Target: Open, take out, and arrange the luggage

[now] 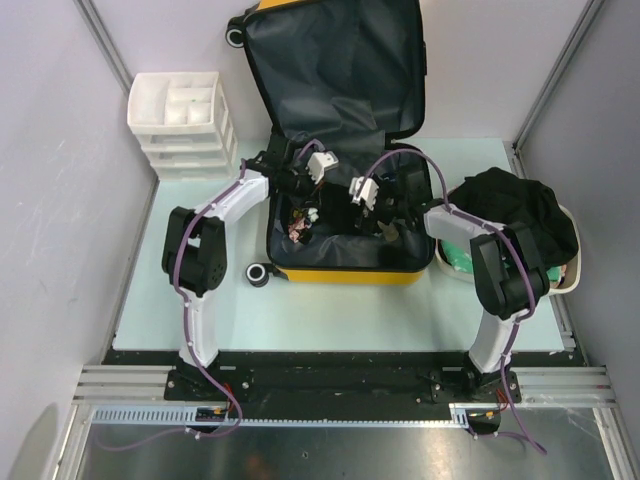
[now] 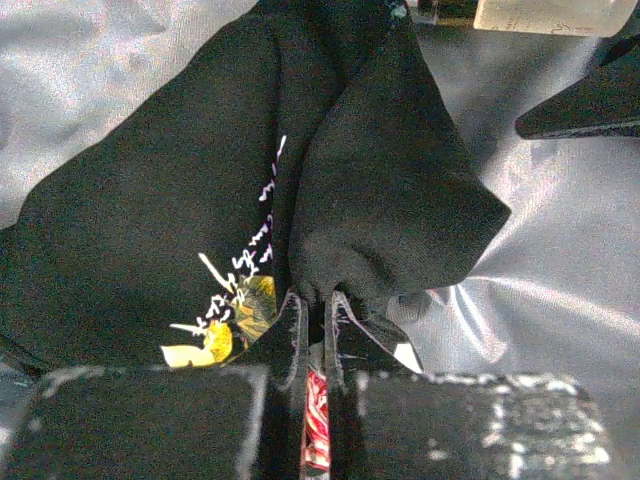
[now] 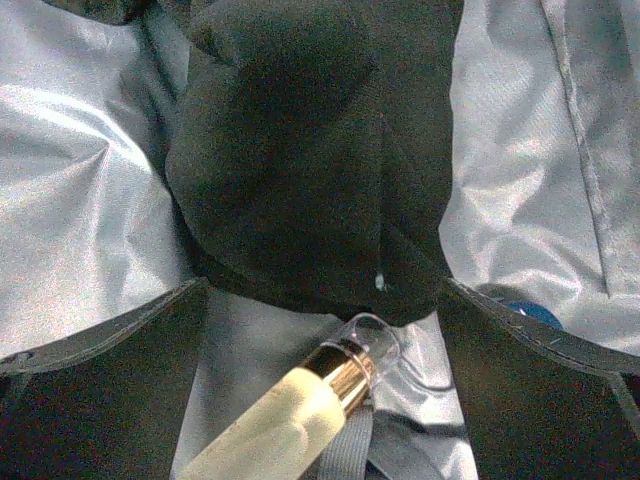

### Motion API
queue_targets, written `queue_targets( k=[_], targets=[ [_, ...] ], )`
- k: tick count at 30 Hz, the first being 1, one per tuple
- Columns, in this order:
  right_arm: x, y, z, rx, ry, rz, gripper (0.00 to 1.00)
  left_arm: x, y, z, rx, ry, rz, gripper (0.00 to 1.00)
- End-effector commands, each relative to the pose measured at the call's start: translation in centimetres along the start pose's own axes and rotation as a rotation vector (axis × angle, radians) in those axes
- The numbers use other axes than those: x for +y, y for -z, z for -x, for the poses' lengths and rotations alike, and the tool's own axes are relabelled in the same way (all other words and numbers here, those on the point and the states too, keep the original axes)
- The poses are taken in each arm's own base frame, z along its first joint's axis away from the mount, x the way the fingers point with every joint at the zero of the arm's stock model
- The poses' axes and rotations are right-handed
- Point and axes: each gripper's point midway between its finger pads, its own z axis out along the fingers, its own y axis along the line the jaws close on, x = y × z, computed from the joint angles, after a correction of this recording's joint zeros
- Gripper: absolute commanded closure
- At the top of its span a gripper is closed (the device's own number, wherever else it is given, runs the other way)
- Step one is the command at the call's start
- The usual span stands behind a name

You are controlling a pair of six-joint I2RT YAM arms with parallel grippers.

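The luggage [image 1: 345,276], a yellow hard-shell suitcase, lies open on the table with its dark-lined lid [image 1: 335,70] standing up at the back. Both arms reach into its lower half. My left gripper [image 2: 315,302] [image 1: 301,192] is shut on a fold of a black garment [image 2: 350,180] with a white and yellow print; a red scrap shows between the fingers. My right gripper [image 3: 320,310] [image 1: 383,212] stands open over the grey lining [image 3: 80,200], its fingers [image 3: 100,345] either side of a dark cloth bundle [image 3: 310,150] without touching it. A pale bottle [image 3: 300,410] with a gold collar lies below.
A white drawer unit [image 1: 180,120] stands at the back left of the table. At the right, a white tub [image 1: 568,280] holds a heap of black clothes [image 1: 515,210]. Small loose items [image 1: 300,225] lie in the suitcase. A black wheel [image 1: 258,273] sticks out at its near left corner.
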Motion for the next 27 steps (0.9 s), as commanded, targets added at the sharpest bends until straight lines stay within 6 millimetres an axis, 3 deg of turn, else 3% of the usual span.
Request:
queue_targets(
  k=[1,3,4,5,8,12,13,14,15,16,17,20,27],
  targets=[
    [-3.9,0.0,3.6,-0.090,0.075,-0.104,0.00,0.2,1.8,2.5,-0.065,-0.083,0.009,0.92],
    [-4.6,1.2,3.7,-0.091,-0.032,-0.124,0.00,-1.2,2.1,2.6,-0.066,-0.132,-0.015,0.79],
    [-5.4,2.5,4.7,-0.108,-0.049,-0.144,0.00,-1.7,2.4,2.6,-0.066,-0.202,-0.026,0.71],
    [-5.0,3.2,4.8,-0.115,-0.091,-0.123,0.00,-2.7,2.4,1.9,-0.051,-0.229,-0.041,0.48],
    [-5.4,6.9,4.8,-0.128,-0.191,-0.109,0.00,-2.8,5.1,3.5,-0.094,-0.297,-0.013,0.16],
    [-6.5,10.4,3.8,-0.124,-0.299,-0.141,0.00,-1.1,6.4,6.3,-0.140,-0.301,0.043,0.12],
    [-6.7,10.7,3.7,-0.125,-0.343,-0.152,0.00,-0.1,5.3,5.8,-0.118,-0.277,0.050,0.12],
    [-7.0,10.9,3.7,-0.121,-0.364,-0.170,0.00,0.6,5.1,7.3,-0.129,-0.289,0.080,0.12],
    [-7.0,11.0,3.6,-0.118,-0.379,-0.175,0.00,1.3,4.5,7.5,-0.117,-0.267,0.101,0.12],
    [-7.0,11.0,3.6,-0.115,-0.405,-0.181,0.00,2.7,2.5,6.1,-0.066,-0.244,0.124,0.12],
    [-7.0,11.0,3.5,-0.113,-0.420,-0.186,0.00,3.5,2.3,7.6,-0.082,-0.260,0.152,0.11],
    [-7.0,11.1,3.4,-0.111,-0.473,-0.193,0.00,5.5,-0.4,7.1,-0.035,-0.302,0.192,0.11],
    [-7.5,11.8,2.6,-0.090,-0.524,-0.233,0.00,5.5,-4.7,6.0,0.012,-0.444,0.151,0.09]
  ],
)
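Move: Black shirt, partly lifted: its near-left part is pinched in the left fingers, and its middle lies about 5 cm to that hand's right, 1 cm nearer the base and 4 cm below. The luggage's left rim is some 10 cm to the left. From the open right hand the shirt's middle is about 9 cm left and 5 below; the bottle lies 4 cm back, 4 right, the blue tin 6 ahead, 4 right, both 6 below. Drawing back about 3 cm, the left fingers open wide and let go of the black shirt; the hand then lifts clear, swings some 11 cm forward over the cloth and dips again above its far part, still open. Meanwhile the right hand, kept wide open, backs off up and to the right, away from the shirt, and turns slightly clockwise. ##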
